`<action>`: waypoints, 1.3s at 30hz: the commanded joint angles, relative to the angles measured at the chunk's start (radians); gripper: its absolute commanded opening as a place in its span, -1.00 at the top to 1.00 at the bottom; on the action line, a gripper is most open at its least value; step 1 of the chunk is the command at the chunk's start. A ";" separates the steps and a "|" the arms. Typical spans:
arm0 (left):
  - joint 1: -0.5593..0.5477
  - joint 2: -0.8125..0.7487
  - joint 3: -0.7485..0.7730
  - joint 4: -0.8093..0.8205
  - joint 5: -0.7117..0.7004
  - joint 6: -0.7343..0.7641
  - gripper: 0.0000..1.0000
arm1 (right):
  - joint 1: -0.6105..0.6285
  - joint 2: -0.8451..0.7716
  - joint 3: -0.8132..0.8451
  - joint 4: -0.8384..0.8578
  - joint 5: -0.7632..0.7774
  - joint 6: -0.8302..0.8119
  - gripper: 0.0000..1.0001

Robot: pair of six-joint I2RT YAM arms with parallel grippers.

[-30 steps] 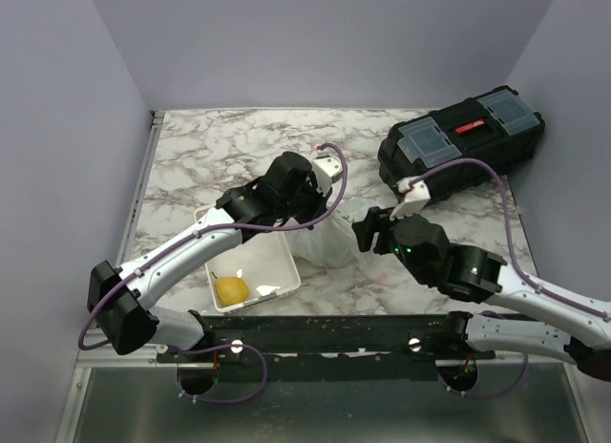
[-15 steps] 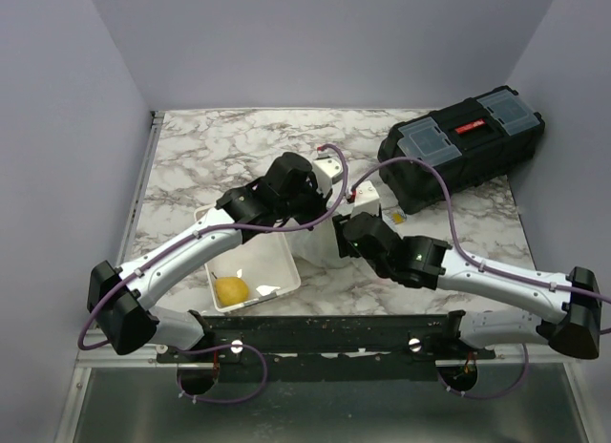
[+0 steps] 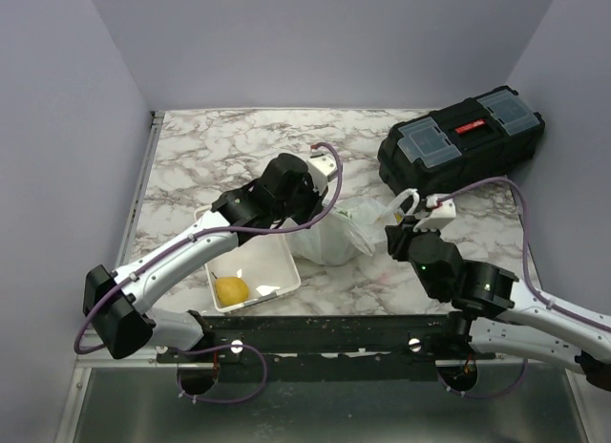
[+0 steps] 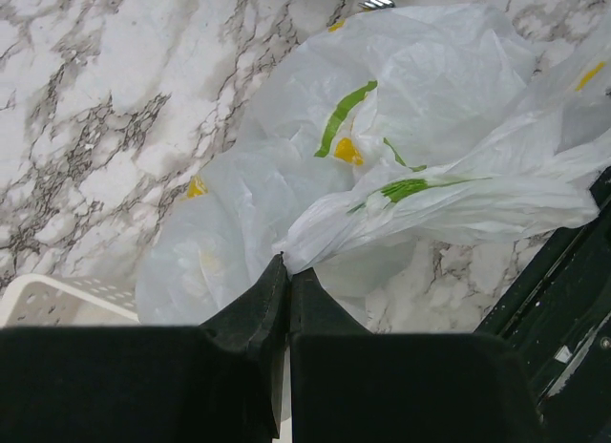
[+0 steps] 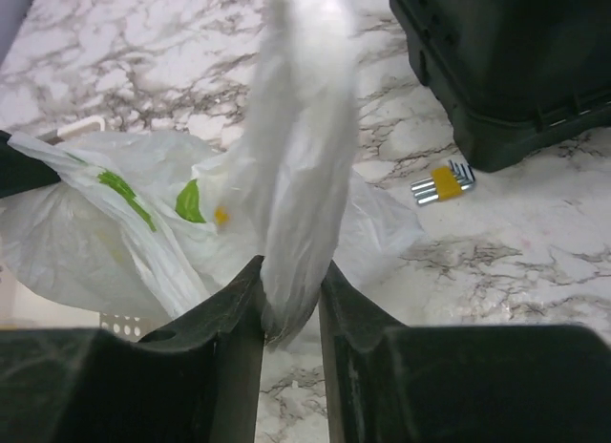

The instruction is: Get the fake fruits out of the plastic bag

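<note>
The plastic bag [image 3: 334, 238] lies crumpled on the marble table, white and translucent with green and yellow print. My left gripper [image 3: 313, 214] is shut on a fold of the bag [image 4: 410, 128], its fingertips [image 4: 272, 281] pressed together on the plastic. My right gripper [image 5: 291, 300] is closing on a bunched strand of the bag [image 5: 296, 157] that rises taut between its jaws. In the top view the right gripper [image 3: 399, 231] stands at the bag's right side, by a loop handle [image 3: 396, 202]. The fake fruits are hidden; none shows through the plastic.
A white tray [image 3: 277, 271] holding a yellow pear-like fruit [image 3: 231, 290] sits left of the bag. A black toolbox [image 3: 463, 142] stands at the back right, also in the right wrist view [image 5: 506, 61]. A small set of hex keys [image 5: 442, 182] lies by it.
My right arm reached in at the bag, then drew back to the right with its jaws closing on a strand of it. The bag now stretches rightward. The left gripper kept its hold.
</note>
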State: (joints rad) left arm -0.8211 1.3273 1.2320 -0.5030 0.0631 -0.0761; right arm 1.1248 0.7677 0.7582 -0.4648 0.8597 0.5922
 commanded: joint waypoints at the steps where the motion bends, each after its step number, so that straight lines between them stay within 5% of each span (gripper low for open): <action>1: 0.017 -0.040 -0.011 0.030 -0.053 -0.020 1.00 | 0.002 -0.140 -0.046 -0.090 0.079 0.112 0.48; 6: 0.022 -0.061 -0.035 0.067 0.007 -0.029 1.00 | 0.002 -0.270 -0.089 -0.094 0.034 0.152 0.94; 11: 0.030 -0.079 -0.050 0.101 0.126 -0.024 1.00 | 0.002 -0.278 -0.089 -0.091 -0.006 0.134 0.98; 20: 0.023 -0.209 -0.133 0.221 0.179 -0.022 -0.28 | 0.002 -0.199 -0.062 -0.041 -0.065 0.100 0.98; 27: -0.198 -0.236 -0.093 0.210 -0.021 0.179 -0.49 | 0.002 -0.201 -0.041 -0.026 -0.097 0.080 0.98; 34: -0.459 -0.199 -0.239 0.468 -0.148 0.539 -0.68 | 0.001 -0.272 -0.054 -0.033 -0.105 0.090 0.98; 39: -0.527 -0.063 -0.211 0.538 -0.235 0.688 -0.67 | 0.002 -0.331 -0.073 -0.034 -0.105 0.106 0.98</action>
State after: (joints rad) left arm -1.3048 1.1633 0.9977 -0.0807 -0.0414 0.4034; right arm 1.1248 0.4759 0.6861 -0.5060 0.7670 0.6807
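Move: The bag handle for the right hand to close on already runs between its half-open pads, about 1 cm ahead and 2 cm above. The left hand still pinches the bag's rim; the bag's free flap, its next goal, hangs about 10 cm back, 11 cm right and 5 cm below it. The bag body is 6 cm right of the left hand, level fore-and-aft, 13 cm down. The fork lies 10 cm ahead and 2 cm right of the right hand, 17 cm down. Shut the right fingers on the bag handle while drawing it right and slightly back, then ease left again and keep the pinch with a small lift. Open the left fingers wide to free the rim, rise some 7 cm and swing back about 13 cm and right over the near side of the bag, turning clockwise until they point right at the flap, then sink a little. ##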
